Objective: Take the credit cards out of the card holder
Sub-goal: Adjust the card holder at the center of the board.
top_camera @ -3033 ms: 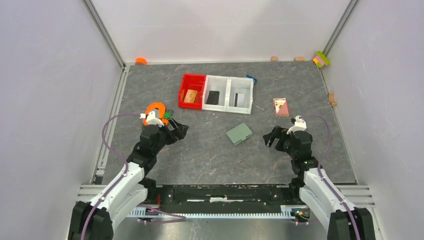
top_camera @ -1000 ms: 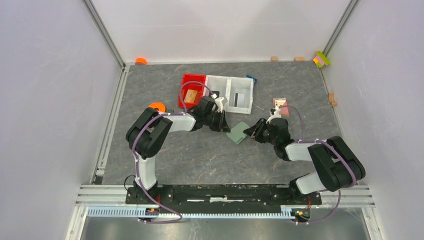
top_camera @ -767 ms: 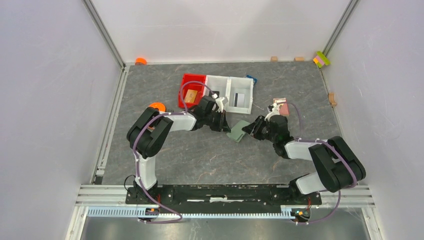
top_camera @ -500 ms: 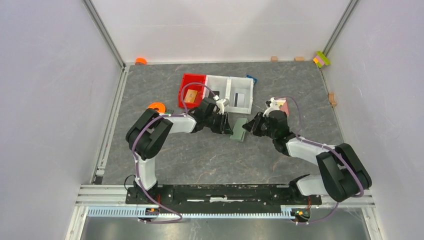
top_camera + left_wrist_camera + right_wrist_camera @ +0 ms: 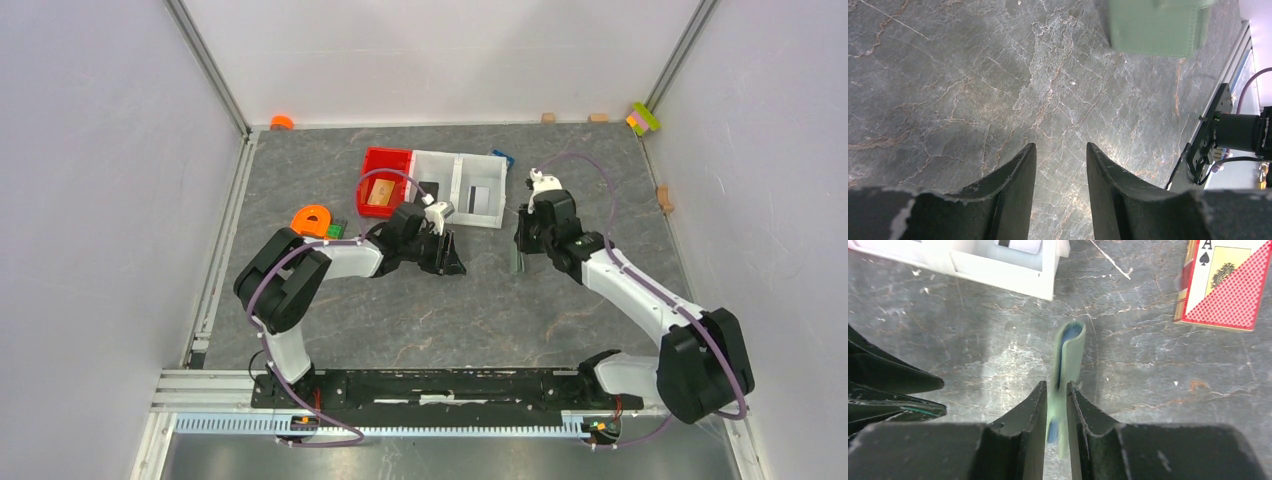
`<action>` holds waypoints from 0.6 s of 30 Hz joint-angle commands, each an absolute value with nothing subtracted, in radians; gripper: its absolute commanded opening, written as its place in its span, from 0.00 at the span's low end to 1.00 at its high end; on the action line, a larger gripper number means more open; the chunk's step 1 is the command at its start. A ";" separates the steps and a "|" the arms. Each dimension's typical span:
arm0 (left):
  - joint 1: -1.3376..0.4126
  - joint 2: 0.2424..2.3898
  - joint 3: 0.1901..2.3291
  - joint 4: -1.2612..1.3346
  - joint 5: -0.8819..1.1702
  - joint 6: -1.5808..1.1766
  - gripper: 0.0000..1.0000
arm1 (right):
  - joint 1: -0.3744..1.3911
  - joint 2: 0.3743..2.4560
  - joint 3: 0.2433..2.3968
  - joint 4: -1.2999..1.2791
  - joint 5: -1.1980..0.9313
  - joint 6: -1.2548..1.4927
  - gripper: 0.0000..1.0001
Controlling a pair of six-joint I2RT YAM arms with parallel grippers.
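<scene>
The sage-green card holder (image 5: 1071,355) hangs edge-on above the table, a blue edge showing inside its fold. My right gripper (image 5: 1056,385) is shut on its near end. From above, the card holder (image 5: 518,262) is a thin green strip under the right gripper (image 5: 522,245). My left gripper (image 5: 1060,147) stands open over bare table with nothing between its fingers; it looks across at the holder's flat green face (image 5: 1153,27). In the top view the left gripper (image 5: 456,262) is apart from the holder, to its left. Whether the blue edge is one of the credit cards I cannot tell.
A red bin (image 5: 385,160) and two joined white bins (image 5: 452,180) stand behind the grippers, each with a flat card inside. A red-backed playing-card box (image 5: 1228,285) lies just right of the holder. An orange ring (image 5: 313,218) and a green block sit at the left.
The right gripper lifted the card holder off the table, turned it on edge and carried it right and back. The left gripper closed partway, came down and moved to the right.
</scene>
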State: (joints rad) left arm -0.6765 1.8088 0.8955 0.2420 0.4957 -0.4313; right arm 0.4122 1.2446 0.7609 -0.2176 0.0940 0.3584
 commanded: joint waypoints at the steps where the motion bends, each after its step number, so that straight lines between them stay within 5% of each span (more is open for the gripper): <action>1: -0.678 1.803 0.913 0.260 0.473 -0.412 0.49 | 0.439 1.312 0.872 -0.396 0.161 0.254 0.26; 5: -0.678 1.823 0.949 0.178 0.425 -0.384 0.49 | 0.502 1.412 0.955 -0.461 0.201 0.248 0.29; 11: -0.678 1.855 0.976 0.145 0.424 -0.388 0.49 | 0.538 1.460 0.935 -0.351 -0.013 0.288 0.58; 18: -0.680 1.849 0.973 0.149 0.432 -0.384 0.47 | 0.521 1.381 0.919 -0.391 0.142 0.291 0.63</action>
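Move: The card holder stands edge-on, upright, at the right fingertips, its middle about 4 cm below the hand point and some 2 cm back from it. From that hand the right white bin lies roughly 15 cm ahead and 7 cm left, and the playing cards about 8 cm ahead and 11 cm right, both some 9 cm below. From the left gripper the card holder is about 14 cm to the right, level with it fore and aft and in height. Open the right fingers wide to let go of the upright card holder, and swing that gripper about 5 cm left, off the holder and towards the left gripper. Sink some 3 cm and ease back about 2 cm on the way, tipping the fingers down and turning them counter-clockwise by 10 to 15 degrees each. ##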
